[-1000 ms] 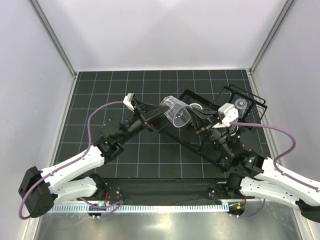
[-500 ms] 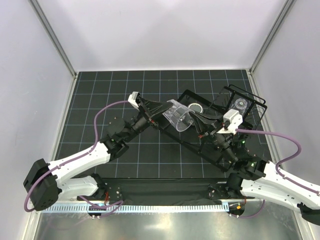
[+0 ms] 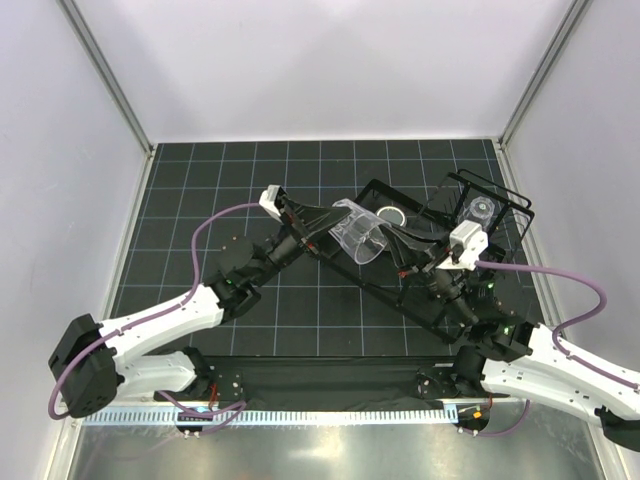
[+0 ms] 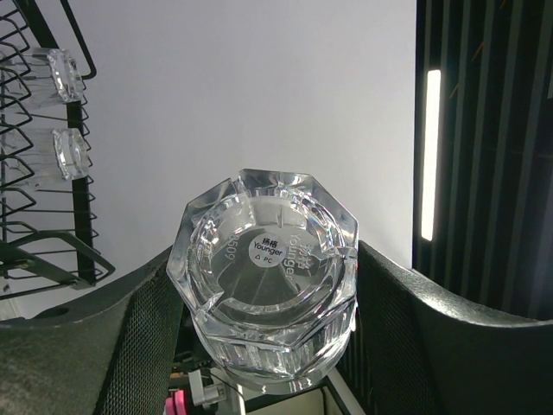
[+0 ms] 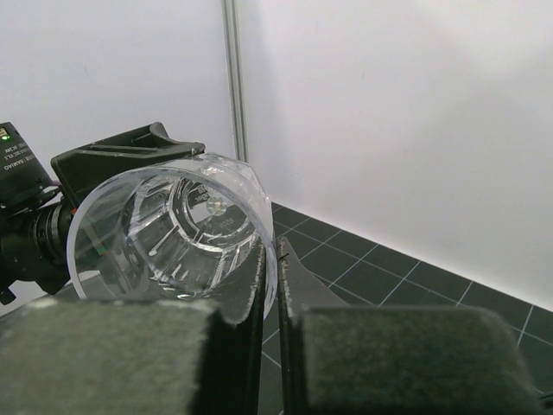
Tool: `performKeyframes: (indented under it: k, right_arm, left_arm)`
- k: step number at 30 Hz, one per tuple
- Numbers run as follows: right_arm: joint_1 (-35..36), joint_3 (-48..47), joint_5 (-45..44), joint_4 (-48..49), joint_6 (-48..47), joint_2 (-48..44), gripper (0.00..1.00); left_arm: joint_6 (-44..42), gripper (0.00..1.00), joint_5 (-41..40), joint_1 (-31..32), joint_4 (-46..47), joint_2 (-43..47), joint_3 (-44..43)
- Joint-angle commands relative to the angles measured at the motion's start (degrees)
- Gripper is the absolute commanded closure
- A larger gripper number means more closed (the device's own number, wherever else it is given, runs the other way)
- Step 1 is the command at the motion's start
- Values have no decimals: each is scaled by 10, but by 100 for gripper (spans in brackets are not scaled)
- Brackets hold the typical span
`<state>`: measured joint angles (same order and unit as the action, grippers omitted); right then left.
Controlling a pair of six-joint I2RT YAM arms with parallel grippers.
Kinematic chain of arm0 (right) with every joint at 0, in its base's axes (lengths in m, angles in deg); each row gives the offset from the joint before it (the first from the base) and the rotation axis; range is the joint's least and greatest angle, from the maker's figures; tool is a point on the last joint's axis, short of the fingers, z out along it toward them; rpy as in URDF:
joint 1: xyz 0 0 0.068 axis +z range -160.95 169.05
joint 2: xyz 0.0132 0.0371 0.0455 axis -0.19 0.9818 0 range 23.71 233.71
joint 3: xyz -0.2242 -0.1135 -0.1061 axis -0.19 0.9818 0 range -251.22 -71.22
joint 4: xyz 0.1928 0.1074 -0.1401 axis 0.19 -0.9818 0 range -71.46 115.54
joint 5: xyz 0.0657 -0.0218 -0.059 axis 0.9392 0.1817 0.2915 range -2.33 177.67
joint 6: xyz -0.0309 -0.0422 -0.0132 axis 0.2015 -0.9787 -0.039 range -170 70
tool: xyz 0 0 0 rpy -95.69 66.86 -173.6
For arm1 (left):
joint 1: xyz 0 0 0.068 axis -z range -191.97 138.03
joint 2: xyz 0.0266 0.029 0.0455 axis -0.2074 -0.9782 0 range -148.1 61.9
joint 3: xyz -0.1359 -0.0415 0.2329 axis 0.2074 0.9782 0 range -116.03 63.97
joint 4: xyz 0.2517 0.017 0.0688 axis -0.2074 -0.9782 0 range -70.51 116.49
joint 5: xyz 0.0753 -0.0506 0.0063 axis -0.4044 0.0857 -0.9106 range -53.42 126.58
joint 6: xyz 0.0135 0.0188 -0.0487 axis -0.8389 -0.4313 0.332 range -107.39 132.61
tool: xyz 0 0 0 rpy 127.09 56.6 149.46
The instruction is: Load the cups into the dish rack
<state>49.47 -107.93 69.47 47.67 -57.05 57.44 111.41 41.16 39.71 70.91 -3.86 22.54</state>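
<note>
A clear cup [image 3: 358,232] hangs on its side above the table, between both arms. My right gripper [image 3: 384,238] is shut on its rim, one finger inside and one outside [image 5: 270,251]. My left gripper [image 3: 340,224] reaches in from the left and has the cup's base [image 4: 263,277] between its fingers [image 4: 147,337], which press both sides. The right wrist view looks into the cup's mouth [image 5: 164,229]. The black wire dish rack [image 3: 385,295] lies under and to the right of the cup. Two clear cups [image 3: 483,208] [image 3: 390,213] sit in it.
In the left wrist view the rack's tines [image 4: 82,216] show at the left with two cups [image 4: 65,73] [image 4: 71,151] on them. The black gridded mat [image 3: 200,180] runs to white walls on three sides. Purple cables [image 3: 560,275] loop from both wrists.
My left gripper slid right around the cup's base and its fingers narrowed onto it. The right arm kept its pinch on the rim and shifted slightly toward the front.
</note>
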Motion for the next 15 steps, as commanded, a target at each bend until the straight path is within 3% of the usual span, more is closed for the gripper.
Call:
performKeyframes:
  k: [1, 2, 3, 6, 9, 10, 13, 15]
  right_arm:
    - [3, -21, 4, -16, 3, 5, 86]
    - [4, -29, -3, -47, 11, 7, 76]
    - [4, -47, -10, -66, 17, 12, 57]
    - [4, -77, -35, -140, 35, 17, 41]
    - [3, -98, -60, -204, 56, 10, 31]
    - [3, -102, -67, -218, 63, 1, 29]
    - [4, -130, -93, -298, 93, -16, 26]
    - [4, -166, -110, -371, 111, -16, 25]
  left_arm:
    - [-8, 92, -7, 4, 44, -1, -23]
    - [-9, 99, -7, 4, 39, 1, -15]
    - [-14, 100, -10, 3, 31, 6, -11]
    - [-47, 100, -8, -9, -41, 25, -5]
    - [-120, 100, -5, -32, -135, 67, -24]
    - [-152, 100, -10, -39, -229, 92, -36]
    - [-285, 100, -70, -47, -423, 123, -108]
    - [-369, 100, -125, -47, -492, 127, -137]
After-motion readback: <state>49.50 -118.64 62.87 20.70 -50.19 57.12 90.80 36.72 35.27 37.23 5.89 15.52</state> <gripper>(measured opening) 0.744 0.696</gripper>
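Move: My left hand already grips the clear cup by its base, and my right pinches the rim: the cup's middle is about 4 cm to the right hand's left and 1 cm ahead. The middle of the dish rack lies some 10 cm ahead of my left hand and 19 cm to its right, roughly 35 cm below. From the same hand, the upturned grey cup stands about 16 cm ahead and 12 cm right, the mug 13 cm ahead and 19 cm right, both some 34 cm down. I open my right hand wide so its pads come off the clear cup's rim, sinking and then drawing away to the right, about 3 cm in all, fingers dipping some 15 degrees. My left hand keeps its grip on the base and carries the cup off to the left, down and forward, about 5 cm, rolling its right side down and swinging counter-clockwise, so the upward-pointing fingers come level. ##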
